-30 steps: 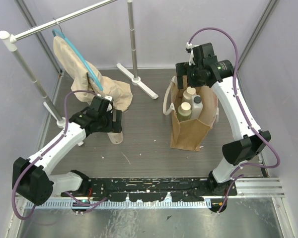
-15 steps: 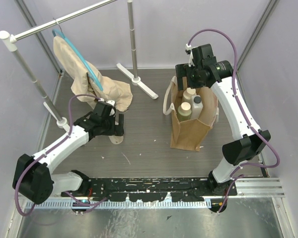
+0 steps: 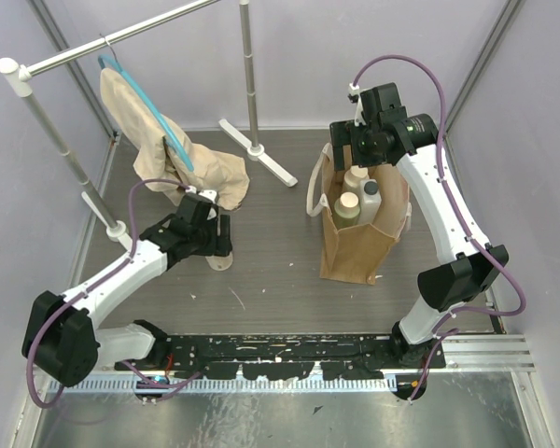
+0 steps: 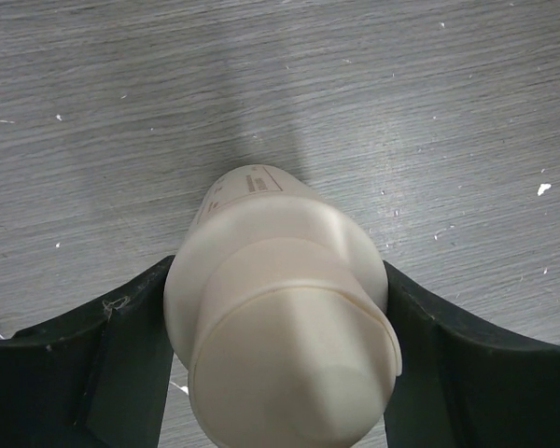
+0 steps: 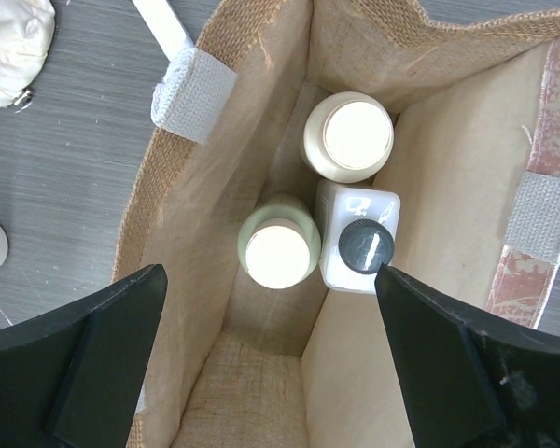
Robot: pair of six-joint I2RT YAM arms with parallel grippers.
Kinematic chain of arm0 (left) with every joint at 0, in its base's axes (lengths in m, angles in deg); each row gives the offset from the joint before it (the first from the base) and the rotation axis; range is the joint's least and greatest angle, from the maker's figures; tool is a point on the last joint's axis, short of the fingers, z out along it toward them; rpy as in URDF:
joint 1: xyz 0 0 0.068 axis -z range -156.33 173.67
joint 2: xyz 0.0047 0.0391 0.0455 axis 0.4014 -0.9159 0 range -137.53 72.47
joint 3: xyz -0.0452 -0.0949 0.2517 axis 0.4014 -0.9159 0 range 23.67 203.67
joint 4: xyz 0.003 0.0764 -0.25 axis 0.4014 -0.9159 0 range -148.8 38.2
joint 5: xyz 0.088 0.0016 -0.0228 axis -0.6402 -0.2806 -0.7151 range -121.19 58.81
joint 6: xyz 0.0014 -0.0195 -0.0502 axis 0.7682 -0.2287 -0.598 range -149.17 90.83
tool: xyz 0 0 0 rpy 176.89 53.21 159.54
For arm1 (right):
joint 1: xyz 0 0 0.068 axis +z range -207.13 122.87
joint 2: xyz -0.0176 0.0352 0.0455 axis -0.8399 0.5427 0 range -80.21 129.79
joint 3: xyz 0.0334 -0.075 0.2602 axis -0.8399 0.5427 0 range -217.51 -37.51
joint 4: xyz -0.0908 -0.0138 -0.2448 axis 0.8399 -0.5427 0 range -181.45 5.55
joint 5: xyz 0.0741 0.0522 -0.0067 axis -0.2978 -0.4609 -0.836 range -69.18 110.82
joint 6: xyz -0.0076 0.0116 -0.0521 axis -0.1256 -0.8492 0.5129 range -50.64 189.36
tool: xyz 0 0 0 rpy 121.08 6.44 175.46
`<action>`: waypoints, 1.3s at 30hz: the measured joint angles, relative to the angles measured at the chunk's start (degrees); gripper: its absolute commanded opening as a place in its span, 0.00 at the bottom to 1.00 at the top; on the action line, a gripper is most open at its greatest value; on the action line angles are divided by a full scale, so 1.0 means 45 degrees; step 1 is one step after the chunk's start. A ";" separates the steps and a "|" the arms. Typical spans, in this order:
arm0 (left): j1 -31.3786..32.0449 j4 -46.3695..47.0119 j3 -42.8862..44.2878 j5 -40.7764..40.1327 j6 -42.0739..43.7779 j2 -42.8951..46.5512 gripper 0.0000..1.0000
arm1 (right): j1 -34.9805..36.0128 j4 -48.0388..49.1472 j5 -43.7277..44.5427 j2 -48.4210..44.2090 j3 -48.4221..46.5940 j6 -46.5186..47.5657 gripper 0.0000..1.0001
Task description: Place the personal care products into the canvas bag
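Note:
A cream bottle with a wide cap point(image 4: 280, 317) stands on the grey floor. My left gripper point(image 4: 278, 308) is shut on it, with one dark finger pressed against each side. In the top view the left gripper point(image 3: 215, 245) covers most of this bottle point(image 3: 220, 262). The tan canvas bag point(image 3: 355, 247) stands upright at the right. Inside it are a cream bottle point(image 5: 348, 135), a yellowish bottle point(image 5: 278, 254) and a white rectangular bottle with a dark cap point(image 5: 359, 247). My right gripper point(image 5: 271, 273) is open and empty above the bag's mouth point(image 3: 359, 154).
A beige cloth on a blue hanger point(image 3: 168, 149) hangs from a metal rack rail point(image 3: 103, 42) at the back left. The rack's white foot point(image 3: 257, 149) lies behind the bag. The bag's cream strap handles point(image 5: 191, 89) stick up at its rim.
My left gripper has shifted slightly right and nearer, settling around the cream bottle. The right arm and the bag have not moved.

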 measured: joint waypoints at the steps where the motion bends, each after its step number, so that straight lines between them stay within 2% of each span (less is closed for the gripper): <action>1: 0.0005 -0.0019 -0.0034 -0.0005 0.0000 0.0063 0.37 | 0.0000 -0.0024 0.0000 0.0000 0.0000 0.0000 1.00; 3: 0.0010 -0.0121 -0.0039 0.0000 -0.0005 0.0160 0.28 | 0.0000 -0.0044 -0.0010 0.0000 0.0000 0.0000 1.00; 8: 0.0112 -0.0529 -0.0039 0.0165 -0.0102 0.0481 0.18 | 0.0000 -0.0160 -0.0039 0.0000 0.0000 0.0000 1.00; 13: 0.0481 -0.1336 0.0199 0.0267 -0.0136 0.0913 0.13 | 0.0000 -0.0617 -0.0083 0.0015 -0.0015 0.0073 1.00; 19: 0.1365 -0.2084 0.1365 0.0194 -0.0049 0.0952 0.09 | 0.0029 -0.1540 0.0044 -0.0053 0.0277 0.0345 1.00; 28: 0.2506 -0.3050 0.4187 0.0005 0.0267 0.0515 0.05 | 0.0335 -0.1506 0.0170 -0.1486 0.3832 0.0102 1.00; 34: 0.2861 -0.3449 0.6305 0.0068 0.0549 -0.0194 0.05 | 0.1501 -0.0325 0.0321 -0.2603 0.6547 -0.0680 1.00; 39: 0.2982 -0.3672 0.7155 0.0073 0.0714 -0.0554 0.05 | 0.2283 0.1010 0.0408 -0.2715 0.8121 -0.1350 1.00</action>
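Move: In the left hand, the last cream bottle still stands on the table. Its goal, the canvas bag's middle, lies some 33 cm to that hand's right, 7 cm ahead and 3 cm higher; the beige cloth is about 18 cm ahead and 6 cm left. The open right hand hovers over the bag, whose middle is about 5 cm back and 17 cm below. The green bottle inside sits about 4 cm back, 2 cm left and 22 cm down. Keeping its grip on the cream bottle, the left hand eases back 2 or 3 cm, then lifts it some 17 cm while carrying it about 9 cm right towards the bag, turning clockwise with fingertips tipping outward. The empty, wide-open right hand draws back and sinks about 13 cm into the near end of the bag, fingers tilting more steeply down. ##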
